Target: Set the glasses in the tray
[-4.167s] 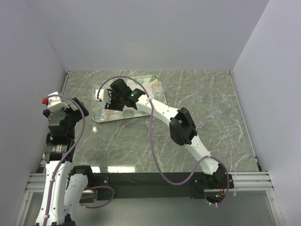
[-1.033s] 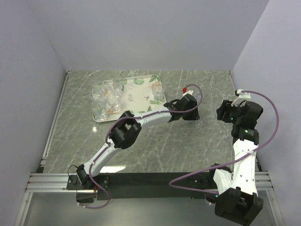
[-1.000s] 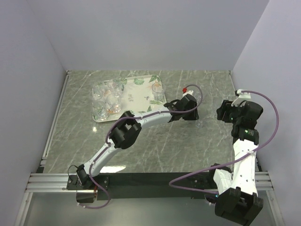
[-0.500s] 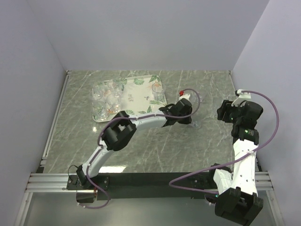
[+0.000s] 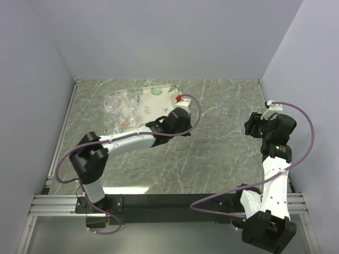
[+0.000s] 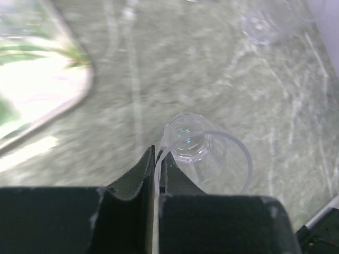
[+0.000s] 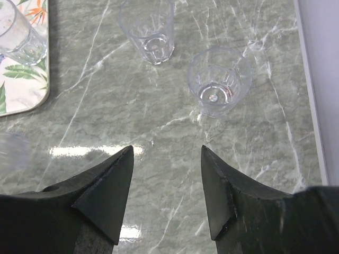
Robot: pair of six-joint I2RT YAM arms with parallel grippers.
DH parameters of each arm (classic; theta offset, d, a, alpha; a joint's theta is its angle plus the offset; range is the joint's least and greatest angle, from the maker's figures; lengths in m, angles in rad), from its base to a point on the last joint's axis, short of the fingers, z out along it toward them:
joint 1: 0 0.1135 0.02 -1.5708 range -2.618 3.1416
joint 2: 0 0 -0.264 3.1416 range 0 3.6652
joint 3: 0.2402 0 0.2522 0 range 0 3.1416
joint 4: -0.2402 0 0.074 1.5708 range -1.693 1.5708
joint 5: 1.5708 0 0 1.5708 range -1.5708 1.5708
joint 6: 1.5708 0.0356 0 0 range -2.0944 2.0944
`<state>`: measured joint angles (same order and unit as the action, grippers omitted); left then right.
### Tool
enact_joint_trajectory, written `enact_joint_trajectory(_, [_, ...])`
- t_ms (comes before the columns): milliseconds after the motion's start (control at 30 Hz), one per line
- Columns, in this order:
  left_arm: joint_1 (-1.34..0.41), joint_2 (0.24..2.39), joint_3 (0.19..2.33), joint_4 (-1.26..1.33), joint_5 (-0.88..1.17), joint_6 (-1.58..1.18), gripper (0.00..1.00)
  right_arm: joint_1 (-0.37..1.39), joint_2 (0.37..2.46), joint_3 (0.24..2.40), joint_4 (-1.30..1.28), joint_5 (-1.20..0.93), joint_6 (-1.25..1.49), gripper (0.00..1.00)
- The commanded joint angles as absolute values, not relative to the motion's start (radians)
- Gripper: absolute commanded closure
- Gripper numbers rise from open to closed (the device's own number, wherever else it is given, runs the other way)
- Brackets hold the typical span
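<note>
My left gripper is shut on the rim of a clear glass, which hangs above the marble beside the tray's corner. From above, that gripper is at the right edge of the leaf-print tray. Several glasses stand in the tray's left part. My right gripper is open and empty at the right side. Ahead of it, two glasses stand on the table. One of them shows from above.
The marble table is closed in by lilac walls on three sides. Another glass stands on the tray's right part. My left arm's purple cable loops over the tray's right corner.
My left gripper closed on a glass at the table's middle right. It then swung left with the glass to the tray's right edge. The right arm has also moved.
</note>
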<state>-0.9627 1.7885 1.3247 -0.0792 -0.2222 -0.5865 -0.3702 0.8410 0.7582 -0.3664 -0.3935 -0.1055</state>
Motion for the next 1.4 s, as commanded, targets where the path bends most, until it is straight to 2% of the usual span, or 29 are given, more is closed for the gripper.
enact_joint_trajectory(0, [-0.904,1.677,1.223,-0.069,-0.296,-0.531,1.00,-0.379,0.836,0.761,-0.336,-0.405,-0.118,0.39])
enact_joint_trajectory(167, [-0.793,1.572,1.152,-0.103,-0.313,-0.522,1.00,-0.379,0.842,0.761,-0.336,-0.406,-0.117,0.39])
enact_joint_trajectory(267, [-0.665,1.558,1.144,-0.118,-0.289,-0.523,1.00,-0.377,0.841,0.761,-0.336,-0.405,-0.117,0.39])
enact_joint_trajectory(567, [-0.477,1.747,1.357,-0.241,-0.244,-0.471,1.00,-0.379,0.845,0.759,-0.334,-0.405,-0.115,0.40])
enact_joint_trajectory(833, [-0.402,1.939,1.560,-0.327,-0.216,-0.445,1.00,-0.379,0.848,0.758,-0.333,-0.405,-0.115,0.40])
enact_joint_trajectory(1367, [-0.351,2.181,1.873,-0.466,-0.227,-0.410,0.97,-0.379,0.856,0.758,-0.331,-0.396,-0.117,0.40])
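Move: My left hand still pinches a glass by its rim and carries it to the free spot in the rear middle of the tray, about 24 cm ahead, 23 cm left and 12 cm down. Of the glasses standing in the tray, one is some 14 cm right of that spot, one about 13 cm left of it, and a third 15 cm left of it and 8 cm nearer me. From my right hand the spot is roughly 26 cm ahead, 50 cm left and 18 cm down. With my left hand I sweep the glass quickly left, curving forward over the tray. Once most of the roughly 24 cm of leftward travel is done, I head mainly forward into the gap between the standing glasses, sinking some 6 cm and slowing. I turn the wrist about 30 degrees counter-clockwise on the way and keep the fingers shut on the glass wall. ##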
